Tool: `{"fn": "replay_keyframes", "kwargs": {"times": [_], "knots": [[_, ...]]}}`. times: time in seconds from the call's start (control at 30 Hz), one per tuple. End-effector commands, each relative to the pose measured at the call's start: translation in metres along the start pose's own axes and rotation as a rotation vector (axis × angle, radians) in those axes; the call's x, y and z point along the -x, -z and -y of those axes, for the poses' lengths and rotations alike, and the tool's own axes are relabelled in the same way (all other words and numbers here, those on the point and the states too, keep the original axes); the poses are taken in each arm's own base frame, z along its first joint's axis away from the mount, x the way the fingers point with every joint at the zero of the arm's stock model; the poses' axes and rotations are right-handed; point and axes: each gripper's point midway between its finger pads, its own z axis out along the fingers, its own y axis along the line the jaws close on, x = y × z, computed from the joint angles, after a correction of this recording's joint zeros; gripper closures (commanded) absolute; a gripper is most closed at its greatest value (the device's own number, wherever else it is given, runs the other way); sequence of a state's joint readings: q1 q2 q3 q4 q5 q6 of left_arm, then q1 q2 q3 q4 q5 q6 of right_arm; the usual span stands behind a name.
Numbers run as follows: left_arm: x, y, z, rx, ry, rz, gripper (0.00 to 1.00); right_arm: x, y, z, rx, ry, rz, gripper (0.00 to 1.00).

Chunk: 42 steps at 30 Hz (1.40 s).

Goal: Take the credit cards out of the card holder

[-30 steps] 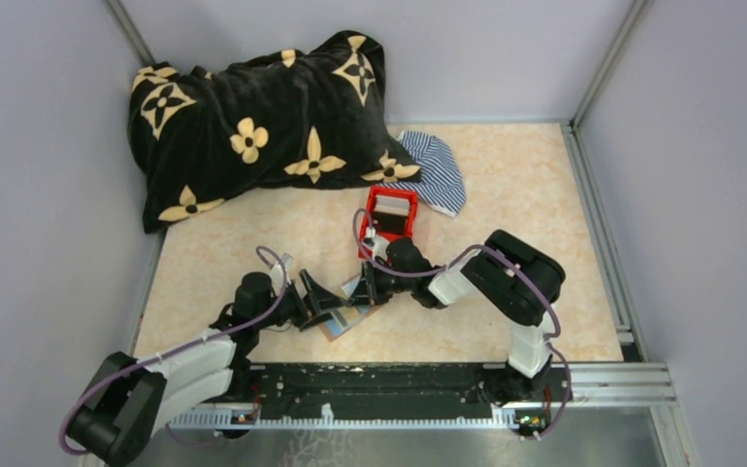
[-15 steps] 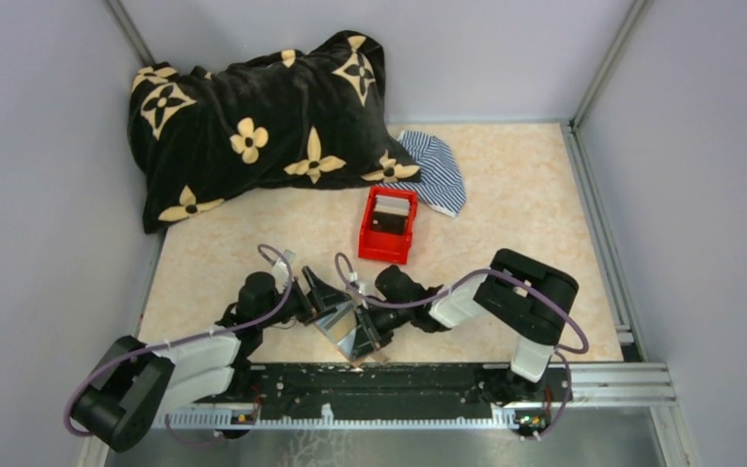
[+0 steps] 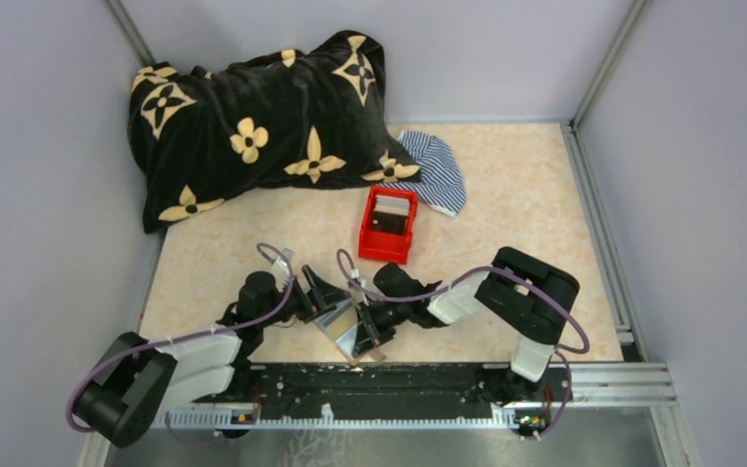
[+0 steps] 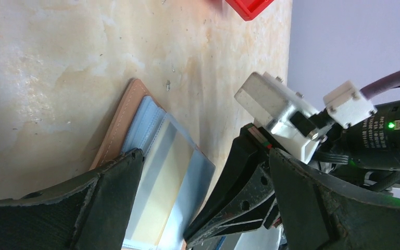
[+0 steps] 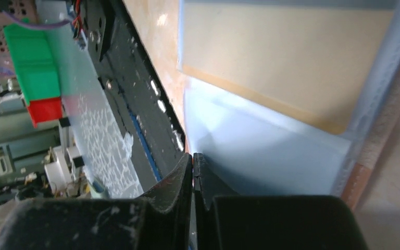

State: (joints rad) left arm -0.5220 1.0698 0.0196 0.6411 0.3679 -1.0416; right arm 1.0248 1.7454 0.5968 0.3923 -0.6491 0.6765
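Observation:
The card holder point(image 3: 342, 326) lies open near the table's front rail, with a tan leather edge point(image 4: 115, 125) and clear sleeves over a cream insert point(image 5: 286, 57). A light blue panel lies at its near side. My right gripper point(image 3: 368, 337) is shut at that panel's edge, the fingertips point(image 5: 187, 165) pressed together at its corner. My left gripper point(image 4: 205, 156) stands wide open around the holder, one finger point(image 4: 83, 203) lying over the leather edge. Whether that finger touches the holder does not show. The right gripper's fingers point(image 4: 245, 198) show between the left jaws.
A red open-top box point(image 3: 387, 226) stands behind the holder, with a striped cloth point(image 3: 440, 173) and a black flowered pillow point(image 3: 253, 117) further back. The black base rail point(image 3: 379, 379) runs right beside the holder. Grey walls close in both sides.
My right gripper has pulled toward the front rail, and the card holder has slid that way with it. The left gripper moved slightly the other way and stayed open. Little has moved in the last half second.

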Motion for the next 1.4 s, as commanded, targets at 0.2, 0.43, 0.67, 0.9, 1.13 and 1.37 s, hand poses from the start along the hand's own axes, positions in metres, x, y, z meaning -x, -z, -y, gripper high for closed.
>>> {"fn": "replay_keyframes", "kwargs": {"times": [0.2,0.43,0.67,0.9,1.13,1.37], "knots": [[-0.032,0.012,-0.047,0.159,0.006,-0.116,0.01,0.056,0.019,0.07,-0.348,-0.048,0.165,0.96],[-0.028,0.021,-0.039,0.152,0.001,-0.083,0.01,0.073,0.024,0.08,-0.365,-0.041,0.174,0.96],[-0.027,0.026,-0.045,0.173,0.004,-0.059,0.01,0.081,0.024,0.074,-0.328,-0.032,0.171,0.96],[-0.014,0.017,-0.037,0.184,-0.04,-0.045,0.01,0.08,0.026,0.046,-0.209,-0.059,0.179,0.71],[-0.009,0.004,-0.04,0.229,-0.076,-0.083,0.02,0.087,0.032,0.018,-0.106,-0.134,0.238,0.53],[-0.009,0.0,-0.04,0.214,-0.062,-0.076,0.04,0.093,0.027,0.019,-0.12,-0.154,0.225,0.53]]}}
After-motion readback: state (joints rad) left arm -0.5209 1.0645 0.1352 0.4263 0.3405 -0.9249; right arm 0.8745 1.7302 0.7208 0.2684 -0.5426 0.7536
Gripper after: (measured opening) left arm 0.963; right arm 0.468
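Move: The open card holder lies tilted between the hands, its middle about 5 cm ahead and 2 cm left of the shut right fingertips and some 1 cm below them; the beige card in it is 6 cm ahead and 3 cm left, the clasp tab level and 4 cm right, the red box about 25 cm ahead and 6 cm right. From the wide-open left hand, the holder's middle lies about 5 cm back, 3 cm right and 3 cm below. With its fingers shut and low on the near part of the card holder, the right hand sweeps forward about 9 cm, turning some 10 degrees clockwise as it pushes the holder's right end forward, then eases back a little, rises some 2 cm and opens to about half over the empty blue sleeve beside the beige card. The left hand stays spread wide at the holder's far left edge, drawing back about 1.5 cm and then coming forward again to finish about 1 cm ahead of its start, its wrist rolling slightly. ##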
